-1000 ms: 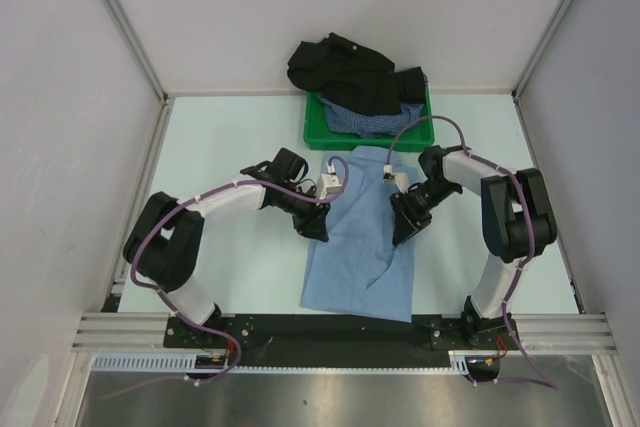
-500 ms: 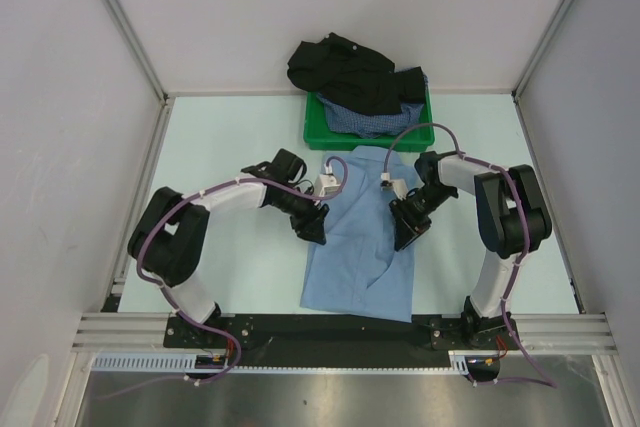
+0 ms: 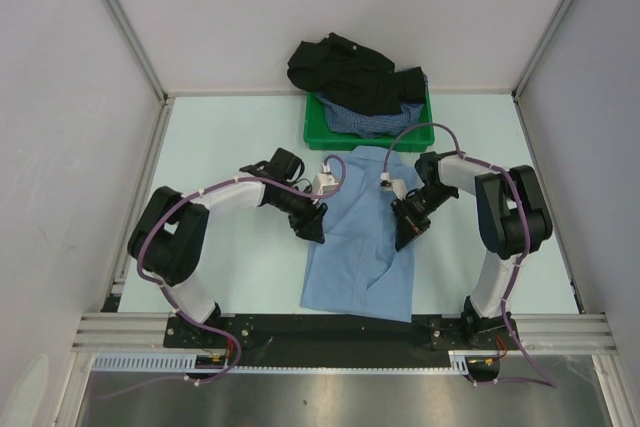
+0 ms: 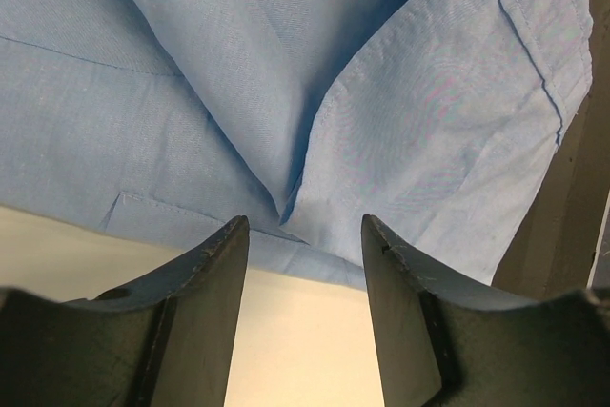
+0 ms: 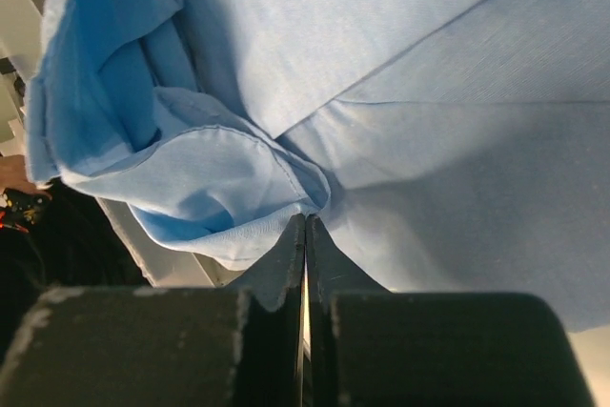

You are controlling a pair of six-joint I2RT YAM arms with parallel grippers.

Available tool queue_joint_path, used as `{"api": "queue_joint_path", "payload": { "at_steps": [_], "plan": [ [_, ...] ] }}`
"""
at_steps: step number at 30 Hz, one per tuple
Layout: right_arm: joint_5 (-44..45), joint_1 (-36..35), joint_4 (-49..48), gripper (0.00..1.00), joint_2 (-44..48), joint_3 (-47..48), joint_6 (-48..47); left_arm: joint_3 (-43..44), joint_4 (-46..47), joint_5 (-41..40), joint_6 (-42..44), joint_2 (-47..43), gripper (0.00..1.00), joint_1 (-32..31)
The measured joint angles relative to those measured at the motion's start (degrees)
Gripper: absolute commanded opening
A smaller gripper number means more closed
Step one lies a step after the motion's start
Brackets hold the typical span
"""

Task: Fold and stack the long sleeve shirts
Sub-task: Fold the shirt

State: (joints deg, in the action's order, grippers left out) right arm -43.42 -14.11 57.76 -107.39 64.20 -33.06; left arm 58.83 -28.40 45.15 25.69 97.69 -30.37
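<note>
The light blue shirt (image 3: 358,252) lies flat on the table between my arms, partly folded, with its collar toward the tray. My left gripper (image 3: 316,231) is at its left edge, and in the left wrist view it (image 4: 303,235) stands open, the hem of the light blue shirt (image 4: 315,121) just past its fingertips (image 4: 214,283). At the shirt's right edge my right gripper (image 3: 403,237) is shut, and in the right wrist view it (image 5: 305,223) pinches a puckered fold of the light blue shirt (image 5: 400,83). The black shirt (image 3: 345,69) and the dark-blue checked shirt (image 3: 362,121) sit in the tray.
A green plastic tray (image 3: 318,135) stands at the back centre, with the black shirt hanging over its far rim. Grey walls with metal posts (image 3: 120,22) close in the left, right and back sides. A black rail (image 3: 330,329) runs along the near edge.
My right gripper has shut on the fold at the shirt's right edge. The jaws of my left gripper have widened at the left edge. Both arms shifted only slightly.
</note>
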Motion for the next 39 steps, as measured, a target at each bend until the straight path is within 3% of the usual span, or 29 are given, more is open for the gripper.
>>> {"api": "queue_joint_path", "payload": {
  "at_steps": [12, 15, 16, 19, 21, 31, 39],
  "plan": [
    [-1.25, 1.25, 2.43, 0.0, 5.22, 0.0, -1.57, 0.0, 0.0, -0.07, 3.26, 0.04, 0.53, -0.46],
    [-1.27, 1.25, 2.69, 0.0, 5.29, -0.02, -1.7, 0.0, 0.0, -0.07, 3.89, 0.42, 0.42, -0.83],
    [-1.27, 1.25, 2.71, 0.0, 5.29, 0.0, -1.7, 0.0, 0.0, -0.07, 4.11, 0.63, 0.29, -0.92],
    [-1.27, 1.27, 2.89, 0.0, 5.31, 0.0, -1.77, 0.0, -0.15, -0.2, 4.74, 1.07, 0.09, -1.01],
    [-1.27, 1.4, 3.08, 0.0, 5.53, -0.02, -1.92, 0.0, -0.22, -0.17, 4.94, 0.98, 0.01, -1.01],
    [-2.97, 5.29, 4.22, 0.0, 11.32, 0.0, -2.12, -0.04, -1.36, 0.04, 5.27, -6.19, 0.0, -0.48],
    [-2.93, 7.72, 1.31, 0.0, 11.54, 1.11, -0.55, 0.59, -1.4, -1.07, 4.74, -4.09, 0.0, 1.4]
  ]
}}
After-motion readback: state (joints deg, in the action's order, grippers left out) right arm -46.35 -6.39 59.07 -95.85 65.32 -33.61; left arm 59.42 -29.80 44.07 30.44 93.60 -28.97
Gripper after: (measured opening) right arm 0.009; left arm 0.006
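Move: The shirt's left edge lies right between the left gripper's open fingertips, about 1 cm below. From that hand the shirt's near hem runs some 18 cm back and 8 cm to the right, and the green bin stands about 29 cm ahead and 10 cm to the right. The right gripper already pinches a fold of the shirt; from it the shirt's right edge lies about 3 cm to the right, level and 2 cm lower, and the left edge some 17 cm to the left and 2 cm ahead. Keep the right gripper shut on its fold and raise it about 5 cm, then ease it forward and to the right, away from the left hand, as it rises. Meanwhile dip the left gripper slightly, close it fully to pinch the shirt's left edge, and lift it some 3 cm before letting it sink a little. ##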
